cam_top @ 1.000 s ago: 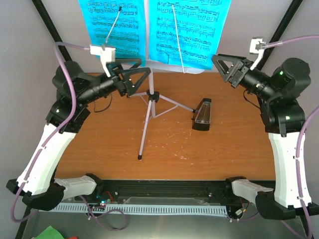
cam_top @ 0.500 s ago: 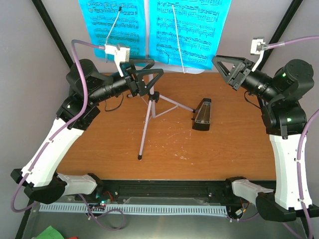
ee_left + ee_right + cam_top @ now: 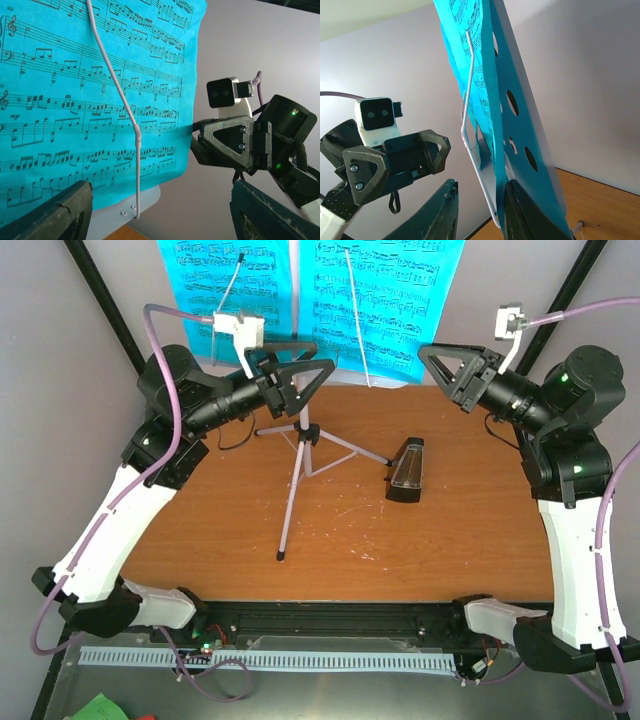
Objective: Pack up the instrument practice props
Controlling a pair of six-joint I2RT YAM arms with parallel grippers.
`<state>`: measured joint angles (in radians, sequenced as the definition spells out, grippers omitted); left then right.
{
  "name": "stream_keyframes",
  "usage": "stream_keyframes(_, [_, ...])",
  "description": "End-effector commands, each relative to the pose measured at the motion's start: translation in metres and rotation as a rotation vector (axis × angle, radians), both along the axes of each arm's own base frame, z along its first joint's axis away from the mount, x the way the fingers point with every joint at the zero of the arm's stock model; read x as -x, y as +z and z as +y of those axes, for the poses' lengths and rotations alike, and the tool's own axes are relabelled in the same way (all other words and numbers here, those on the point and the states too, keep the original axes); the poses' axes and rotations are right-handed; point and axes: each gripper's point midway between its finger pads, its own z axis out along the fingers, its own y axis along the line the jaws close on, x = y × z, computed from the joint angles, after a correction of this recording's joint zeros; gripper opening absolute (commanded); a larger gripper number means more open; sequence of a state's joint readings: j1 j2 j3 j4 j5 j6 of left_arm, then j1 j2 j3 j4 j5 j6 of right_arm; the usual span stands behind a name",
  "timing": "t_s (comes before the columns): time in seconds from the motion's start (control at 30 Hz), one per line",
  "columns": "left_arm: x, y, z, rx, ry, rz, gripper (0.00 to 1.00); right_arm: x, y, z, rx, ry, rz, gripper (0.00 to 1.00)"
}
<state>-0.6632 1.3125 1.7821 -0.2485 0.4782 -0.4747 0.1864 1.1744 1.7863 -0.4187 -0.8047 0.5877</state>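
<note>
The white tripod music stand (image 3: 300, 440) stands at the table's middle back, with two cyan sheet-music pages (image 3: 385, 305) on its desk under thin wire holders (image 3: 120, 100). The small black metronome (image 3: 405, 470) sits on the table to the right of the tripod. My left gripper (image 3: 318, 355) hangs open in front of the desk's lower middle, and its jaws (image 3: 160, 215) stand wide with nothing touching them. My right gripper (image 3: 432, 368) is at the desk's right edge. Its narrowed jaws (image 3: 480, 220) have the page edge (image 3: 490, 165) between them, with a gap still showing.
The perforated desk back (image 3: 525, 125) shows in the right wrist view. Each wrist camera sees the other gripper close by: the right one (image 3: 225, 145) and the left one (image 3: 395, 155). A grey wall stands right behind the stand. Tripod legs (image 3: 285, 530) spread over the table's middle.
My left arm has risen and swung right, bringing its gripper up to the desk. The right gripper's jaws have narrowed and edged left onto the page's right edge.
</note>
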Motion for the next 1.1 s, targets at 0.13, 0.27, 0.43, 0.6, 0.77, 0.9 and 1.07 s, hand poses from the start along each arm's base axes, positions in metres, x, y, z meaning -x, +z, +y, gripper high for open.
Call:
stream_keyframes(0.13, [0.005,0.039,-0.013,0.114,-0.052,-0.065,0.73,-0.003,0.015,0.009,0.007,0.005,-0.039,0.27])
stream_keyframes(0.27, [-0.001,0.046,-0.023,0.126,-0.064,-0.069,0.70,-0.007,0.019,0.019,0.007,0.022,-0.044,0.27])
stream_keyframes(0.43, [-0.007,0.055,-0.030,0.143,-0.046,-0.082,0.67,-0.011,0.027,0.027,0.021,-0.005,-0.068,0.27])
stream_keyframes(0.6, [-0.016,0.055,-0.033,0.149,-0.021,-0.071,0.62,-0.014,0.034,0.031,0.020,-0.017,-0.087,0.28])
stream_keyframes(0.77, [-0.026,0.055,-0.032,0.152,0.029,-0.064,0.59,-0.022,0.040,0.029,0.030,-0.060,-0.106,0.29])
stream_keyframes(0.9, [-0.031,0.055,-0.035,0.151,0.028,-0.061,0.57,-0.026,0.045,0.029,0.031,-0.077,-0.118,0.29])
stream_keyframes(1.07, [-0.036,0.056,-0.040,0.149,0.032,-0.056,0.50,-0.032,0.045,0.031,0.034,-0.089,-0.121,0.28])
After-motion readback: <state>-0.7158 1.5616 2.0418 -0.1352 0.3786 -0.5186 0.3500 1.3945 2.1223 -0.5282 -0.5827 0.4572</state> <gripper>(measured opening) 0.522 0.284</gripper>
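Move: The right sheet's holding wire has its middle roughly 5 cm ahead, 5 right of the left gripper and 6 above it; the left sheet sits about 10 cm to that gripper's left, 7 ahead and 7 above. From the right gripper, the right sheet's middle lies about 7 cm left, 5 ahead and 8 above, with its outer edge already between the fingertips, and the wire some 9 left, 5 ahead and 6 above. Bring the left gripper rightward, forward and up, about 4 cm each way, to the right sheet's wire, narrowing the fingers from wide to about half open. Meanwhile raise the right gripper some 4 cm while moving it forward and left about 3 cm each, fingers still slightly apart, astride the sheet's outer edge, one in front and one behind. ##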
